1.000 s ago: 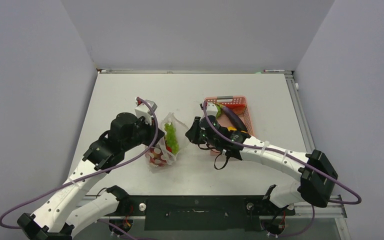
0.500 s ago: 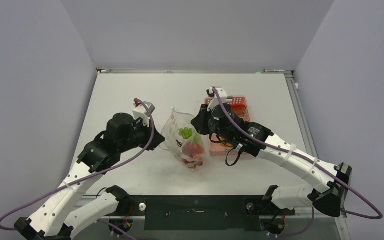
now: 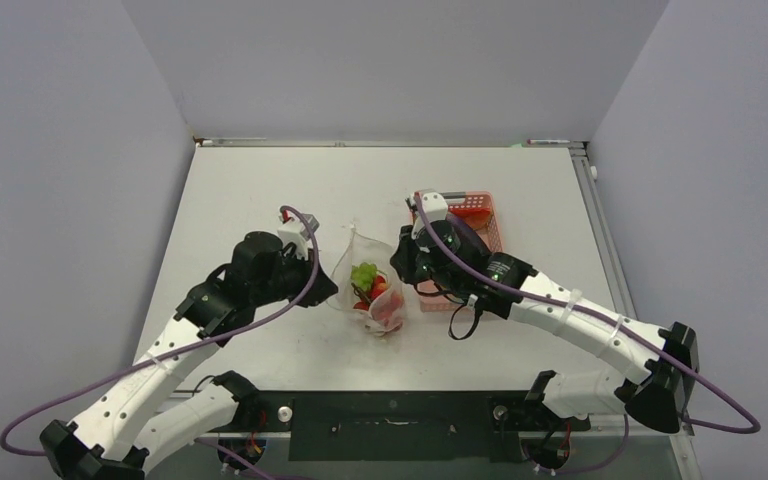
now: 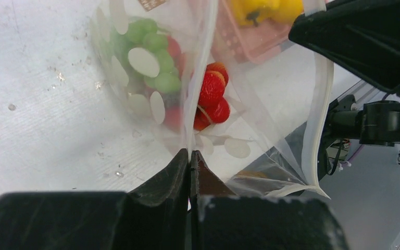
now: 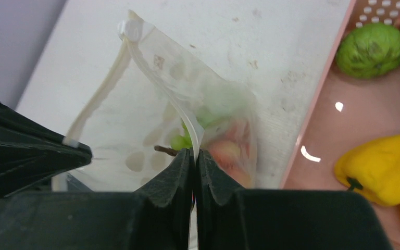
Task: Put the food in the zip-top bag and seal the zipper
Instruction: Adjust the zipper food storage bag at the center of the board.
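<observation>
The zip-top bag (image 3: 368, 290) hangs between my two grippers at mid-table, mouth up. Green grapes (image 4: 153, 44) and red pieces (image 4: 212, 99) lie inside it. My left gripper (image 3: 328, 292) (image 4: 190, 153) is shut on the bag's left wall. My right gripper (image 3: 401, 268) (image 5: 194, 152) is shut on the zipper (image 5: 156, 78) strip at the opposite side. The zipper (image 4: 317, 109) also shows as a whitish band on the right of the left wrist view. A green round fruit (image 5: 371, 44) and a yellow pepper (image 5: 380, 166) lie in the pink basket.
The pink basket (image 3: 490, 210) stands just right of the bag, partly under my right arm (image 3: 550, 300). Its rim (image 5: 312, 104) runs close beside the bag. My left arm (image 3: 210, 300) reaches in from the lower left. White walls enclose the table.
The bag has shifted right from beside the left gripper to the middle between both grippers. The food has gathered at its bottom. My right wrist has stayed over the basket's left edge.
</observation>
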{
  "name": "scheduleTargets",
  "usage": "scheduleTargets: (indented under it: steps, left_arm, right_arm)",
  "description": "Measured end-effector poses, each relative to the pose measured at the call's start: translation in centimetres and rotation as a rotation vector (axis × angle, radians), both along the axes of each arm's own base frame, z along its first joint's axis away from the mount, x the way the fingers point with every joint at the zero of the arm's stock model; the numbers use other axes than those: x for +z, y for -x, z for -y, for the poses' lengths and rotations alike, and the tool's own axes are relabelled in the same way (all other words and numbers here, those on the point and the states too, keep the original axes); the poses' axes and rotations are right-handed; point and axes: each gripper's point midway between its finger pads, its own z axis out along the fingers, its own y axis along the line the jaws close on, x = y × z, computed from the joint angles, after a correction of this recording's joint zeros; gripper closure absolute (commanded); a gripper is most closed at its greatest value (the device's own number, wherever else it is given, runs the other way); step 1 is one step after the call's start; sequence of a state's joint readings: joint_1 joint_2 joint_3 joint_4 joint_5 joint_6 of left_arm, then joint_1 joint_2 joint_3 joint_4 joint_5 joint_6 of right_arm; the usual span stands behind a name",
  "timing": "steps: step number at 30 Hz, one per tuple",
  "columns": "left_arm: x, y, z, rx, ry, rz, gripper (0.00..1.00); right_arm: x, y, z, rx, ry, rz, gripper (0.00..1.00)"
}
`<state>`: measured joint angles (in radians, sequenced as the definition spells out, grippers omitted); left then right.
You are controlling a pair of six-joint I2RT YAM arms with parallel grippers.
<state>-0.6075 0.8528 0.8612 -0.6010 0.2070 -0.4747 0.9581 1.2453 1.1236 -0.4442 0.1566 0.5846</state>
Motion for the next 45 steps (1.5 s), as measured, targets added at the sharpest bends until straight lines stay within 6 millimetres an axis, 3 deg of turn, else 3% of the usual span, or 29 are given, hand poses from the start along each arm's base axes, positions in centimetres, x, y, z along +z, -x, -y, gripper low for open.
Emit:
scheduleTargets:
  steps: [2, 4, 9, 12, 17, 21, 24, 30, 34, 38, 40, 45]
  left_arm:
    - [-1.7, -0.1, 0.1, 0.006, -0.019, -0.046, 1.0]
    - [-3.0, -0.1, 0.2, 0.01, -0.039, -0.085, 1.0]
    - [-3.1, -0.3, 0.2, 0.016, -0.042, -0.087, 1.0]
    - [-1.3, -0.7, 0.2, 0.024, -0.031, -0.052, 1.0]
    - [4.2, -1.8, -0.1, 0.049, 0.006, 0.082, 1.0]
    - [6.0, -2.0, -1.0, 0.075, 0.0, 0.152, 1.0]
    - [5.3, -2.0, -1.5, 0.086, -0.022, 0.151, 1.0]
    - [1.4, -1.5, -2.2, 0.088, -0.085, 0.095, 1.0]
    - [0.3, -1.2, -2.4, 0.077, -0.104, 0.084, 1.0]
    - [0.4, -1.0, -2.4, 0.066, -0.095, 0.103, 1.0]
    - [0.4, -0.8, -2.4, 0.059, -0.089, 0.113, 1.0]
    - [0.4, -0.6, -2.5, 0.05, -0.081, 0.131, 1.0]
  right_arm:
    - [-2.9, 0.3, 0.6, -0.005, 0.056, -0.039, 0.95]
    - [-4.3, 0.5, 0.8, -0.006, 0.086, -0.06, 0.95]
    - [-3.8, 0.2, 0.7, -0.012, 0.081, -0.048, 0.95]
    - [-2.1, -0.3, 0.3, -0.018, 0.058, -0.022, 0.95]
    - [2.1, -1.3, -0.2, -0.041, -0.013, 0.052, 0.95]
    - [3.2, -1.4, 0.2, -0.057, -0.035, 0.075, 0.95]
    - [2.5, -1.3, 0.1, -0.06, -0.037, 0.073, 0.95]
    - [-0.5, -1.0, 0.4, -0.065, 0.004, 0.034, 0.94]
    - [-1.0, -1.0, 0.4, -0.068, 0.009, 0.027, 0.86]
    - [-0.7, -1.3, 0.4, -0.079, -0.001, 0.036, 0.73]
    - [-0.6, -1.3, 0.4, -0.082, -0.001, 0.041, 0.62]
    - [0.0, -1.6, 0.7, -0.089, 0.004, 0.061, 0.45]
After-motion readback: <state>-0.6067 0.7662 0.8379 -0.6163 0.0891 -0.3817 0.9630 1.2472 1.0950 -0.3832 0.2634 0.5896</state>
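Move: Both grippers already pinch the rim of the open zip-top bag. The food in it hangs about 8 cm right, 3 cm ahead and 14 cm below the left hand; from the right hand it lies roughly 5 cm left, level fore and aft, and 15 cm below. The basket's middle is about 13 cm right of the right hand and 8 cm ahead, with the yellow pepper about 13 cm right and 4 cm ahead, both some 18 cm below. Keep both grippers shut on the bag's rim and shake the bag: drop both hands about 4 cm together, whip them up 8 to 10 cm, then lower them to near their starting height. Ease the left gripper a little to the left on the upswing and the descent, still pinching. Once down, hold the right hand nearly still and open its fingers about halfway to free the rim. ##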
